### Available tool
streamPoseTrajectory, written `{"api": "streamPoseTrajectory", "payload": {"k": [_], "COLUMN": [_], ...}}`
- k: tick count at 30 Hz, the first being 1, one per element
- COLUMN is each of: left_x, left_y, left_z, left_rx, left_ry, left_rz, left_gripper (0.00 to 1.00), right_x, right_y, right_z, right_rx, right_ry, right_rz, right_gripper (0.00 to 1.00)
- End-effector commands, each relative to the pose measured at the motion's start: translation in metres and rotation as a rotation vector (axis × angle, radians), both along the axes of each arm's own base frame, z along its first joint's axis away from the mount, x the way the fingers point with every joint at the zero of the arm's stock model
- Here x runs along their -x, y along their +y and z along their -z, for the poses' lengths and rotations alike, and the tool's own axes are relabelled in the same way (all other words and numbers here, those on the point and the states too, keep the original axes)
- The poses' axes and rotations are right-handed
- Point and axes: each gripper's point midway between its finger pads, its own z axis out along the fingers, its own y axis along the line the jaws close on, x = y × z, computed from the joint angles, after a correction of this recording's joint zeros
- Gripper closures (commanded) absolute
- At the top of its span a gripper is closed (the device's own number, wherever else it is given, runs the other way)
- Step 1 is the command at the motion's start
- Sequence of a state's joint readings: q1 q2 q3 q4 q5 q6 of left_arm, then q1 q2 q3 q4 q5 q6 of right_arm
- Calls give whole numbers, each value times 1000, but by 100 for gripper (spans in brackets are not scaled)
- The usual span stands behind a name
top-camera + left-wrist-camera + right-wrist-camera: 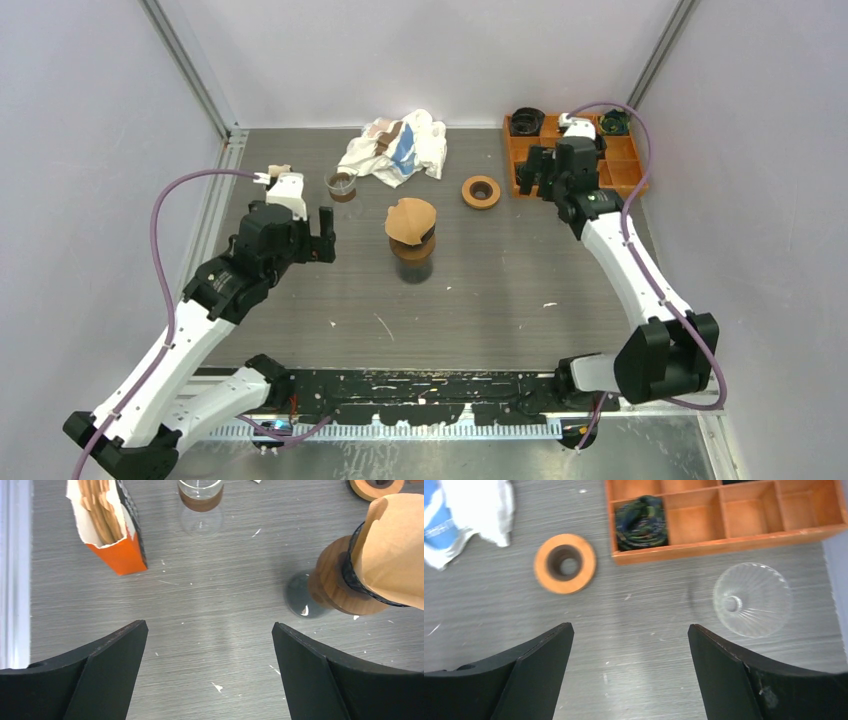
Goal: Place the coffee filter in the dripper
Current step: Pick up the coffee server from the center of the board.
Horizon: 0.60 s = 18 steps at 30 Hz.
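The brown paper coffee filter sits in the dripper, a black mesh cone on a wooden collar, at the table's middle. In the left wrist view the filter fills the cone and stands up over its rim, above the wooden collar. My left gripper hovers left of the dripper, open and empty. Far to the right, my right gripper is open and empty beside the orange tray.
An orange box of filters and a small glass cup stand at the back left. A crumpled cloth, a wooden ring and the orange compartment tray lie at the back. A clear glass cone lies near the tray.
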<state>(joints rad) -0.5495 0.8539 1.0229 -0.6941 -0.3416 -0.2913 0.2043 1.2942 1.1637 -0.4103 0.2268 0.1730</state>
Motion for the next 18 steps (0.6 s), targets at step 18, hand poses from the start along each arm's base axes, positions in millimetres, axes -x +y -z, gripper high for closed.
{"api": "streamPoseTrajectory", "payload": {"k": [18], "left_x": [-86], "left_y": [5], "left_z": [-29], "left_rx": [124], "left_ry": [28], "left_rz": [-161], "left_gripper": [1], "right_x": [-29], "right_y": [-22], "right_z": [-3], "right_rx": [-96], "right_ry": [-39], "right_rz": [59], "right_gripper": [9]}}
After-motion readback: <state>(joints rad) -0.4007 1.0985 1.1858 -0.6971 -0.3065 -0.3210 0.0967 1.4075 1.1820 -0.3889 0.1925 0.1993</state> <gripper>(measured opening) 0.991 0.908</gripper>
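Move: The clear glass with the brown band stands about 16 cm ahead of the left hand, 1 cm to its right and 13 below. The coffee server, with dripper and filter on top, is some 16 cm to its right, 3 ahead and 11 below; the filter box is about 9 ahead, 10 left and 11 below. From the right hand, the glass lies about 42 left, 3 ahead, 11 below. Up and leftward first by a small 2 cm, then forward at growing speed, about 5 cm in all, the left hand goes empty and wide open towards the banded glass and the filter box, turning slightly counter-clockwise. The right hand, also open, finishes its withdrawal from the server: some 4 cm right, 3 down and 2 forward, then it eases about 1 cm back left. ##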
